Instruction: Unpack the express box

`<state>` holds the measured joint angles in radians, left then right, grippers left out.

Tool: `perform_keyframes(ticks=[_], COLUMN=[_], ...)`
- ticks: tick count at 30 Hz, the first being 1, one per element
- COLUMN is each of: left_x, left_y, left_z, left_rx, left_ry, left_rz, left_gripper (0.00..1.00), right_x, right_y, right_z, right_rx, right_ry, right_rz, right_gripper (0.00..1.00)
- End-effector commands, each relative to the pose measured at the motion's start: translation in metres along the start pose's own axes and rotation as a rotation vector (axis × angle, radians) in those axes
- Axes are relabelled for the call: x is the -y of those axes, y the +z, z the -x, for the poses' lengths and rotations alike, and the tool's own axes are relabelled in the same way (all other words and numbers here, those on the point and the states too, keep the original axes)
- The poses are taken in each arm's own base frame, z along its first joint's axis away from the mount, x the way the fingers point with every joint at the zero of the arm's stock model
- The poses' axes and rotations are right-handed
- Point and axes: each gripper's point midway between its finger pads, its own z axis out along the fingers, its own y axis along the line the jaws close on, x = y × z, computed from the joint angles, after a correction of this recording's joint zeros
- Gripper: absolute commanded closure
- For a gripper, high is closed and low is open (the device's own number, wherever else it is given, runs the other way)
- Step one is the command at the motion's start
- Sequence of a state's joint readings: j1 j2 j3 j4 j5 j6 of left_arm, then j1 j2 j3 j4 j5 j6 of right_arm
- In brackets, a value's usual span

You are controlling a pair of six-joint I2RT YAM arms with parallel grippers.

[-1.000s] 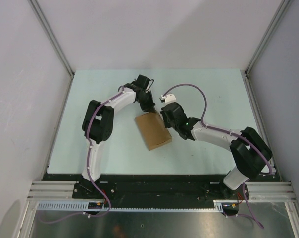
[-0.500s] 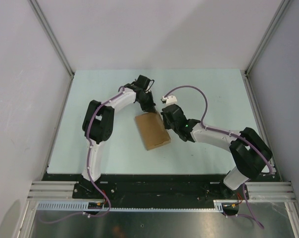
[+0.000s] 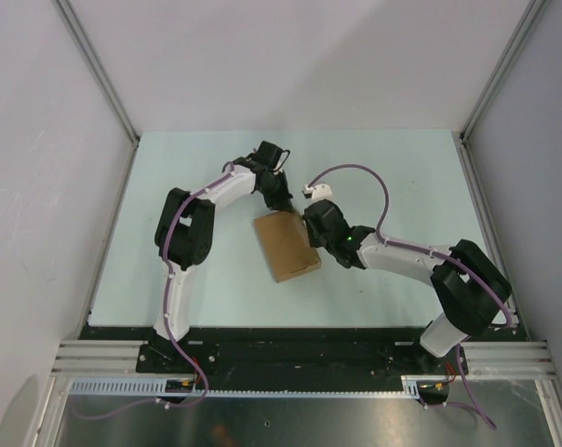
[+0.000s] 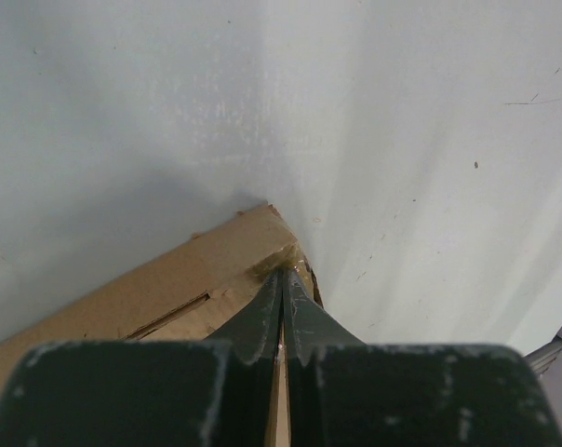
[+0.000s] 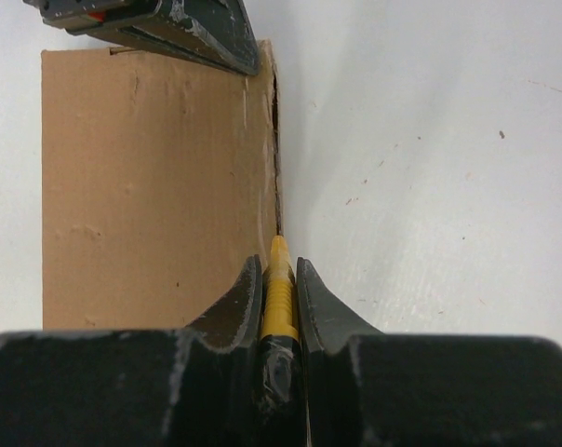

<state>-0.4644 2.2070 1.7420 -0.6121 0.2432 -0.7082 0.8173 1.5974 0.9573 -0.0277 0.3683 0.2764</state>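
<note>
The express box (image 3: 286,247) is a flat brown cardboard box lying closed in the middle of the table. My left gripper (image 3: 284,207) is shut, its tips pressed on the box's far right corner (image 4: 283,272); the box (image 4: 151,289) fills the lower left of that view. My right gripper (image 3: 313,242) is shut on a yellow-black utility knife (image 5: 279,289). The knife's tip sits in the dark slit along the right edge of the box (image 5: 151,186). The gripper (image 5: 279,265) is beside that edge. The left gripper's fingers (image 5: 197,33) show at the box's far end.
The pale green table (image 3: 197,158) is walled by white panels, with aluminium posts at the far left (image 3: 95,70) and far right (image 3: 509,70). A black rail (image 3: 290,340) runs along the near edge by the arm bases.
My right gripper with the knife has slid a little along the box's right edge toward the near side. The left gripper and the box have stayed in place.
</note>
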Motion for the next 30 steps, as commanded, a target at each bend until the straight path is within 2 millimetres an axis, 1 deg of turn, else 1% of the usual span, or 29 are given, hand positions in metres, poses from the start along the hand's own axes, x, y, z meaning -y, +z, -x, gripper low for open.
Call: perform_keyframes(ticks=[1, 3, 8, 11, 15, 21, 26, 30], left_x=[-0.053, -0.053, -0.054, -0.054, -0.054, -0.055, -0.056, -0.056], left_y=[0.026, 0.026, 0.026, 0.027, 0.027, 0.028, 0.028, 0.028], left_z=[-0.023, -0.022, -0.023, -0.023, -0.023, -0.023, -0.024, -0.023], left_rx=[-0.06, -0.058, -0.058, -0.059, -0.058, -0.056, -0.061, -0.061], left_ry=[-0.016, -0.016, -0.018, -0.021, -0.023, -0.024, -0.025, -0.025], left_rz=[0.181, 0.183, 0.185, 0.186, 0.187, 0.189, 0.19, 0.19], left_gripper=[0.96, 0.96, 0.96, 0.96, 0.96, 0.96, 0.96, 0.96], right_x=[0.014, 0.014, 0.013, 0.011, 0.008, 0.009, 0.01, 0.013], right_y=[-0.02, -0.025, -0.036, -0.043, -0.052, -0.059, -0.062, -0.069], right_z=[-0.028, -0.034, -0.033, -0.038, -0.05, -0.065, -0.066, -0.071], right_rx=[-0.117, -0.133, -0.145, -0.168, -0.209, -0.248, -0.252, -0.258], right_ry=[-0.079, -0.076, -0.054, -0.048, -0.063, -0.062, -0.052, -0.048], right_rz=[-0.025, -0.022, -0.011, 0.0, 0.0, 0.009, 0.007, 0.0], right_gripper=[1.0, 1.0, 1.0, 1.0, 1.0, 1.0, 1.0, 1.0])
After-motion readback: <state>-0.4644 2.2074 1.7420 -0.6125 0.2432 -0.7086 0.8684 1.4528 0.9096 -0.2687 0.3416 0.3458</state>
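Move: The knife in the right gripper is set at the box's right edge. The near right corner it heads for lies about 6 cm back, 2 cm to the right and some 6 cm below that hand. The box's middle is about 5 cm to the right hand's left, level with it front to back and 7 cm down. The left gripper, at the far right corner, has the near right corner about 16 cm back, 7 cm to its right and slightly below. Draw the right gripper back about 5 cm and a little to the right, knife still gripped, so the blade runs along the box's right edge towards its near right corner. Stay at nearly the same height and let the fingers tip down by roughly 5 degrees. Hold the left gripper still, its nearly shut fingertips kept on the far right corner to steady the box. ##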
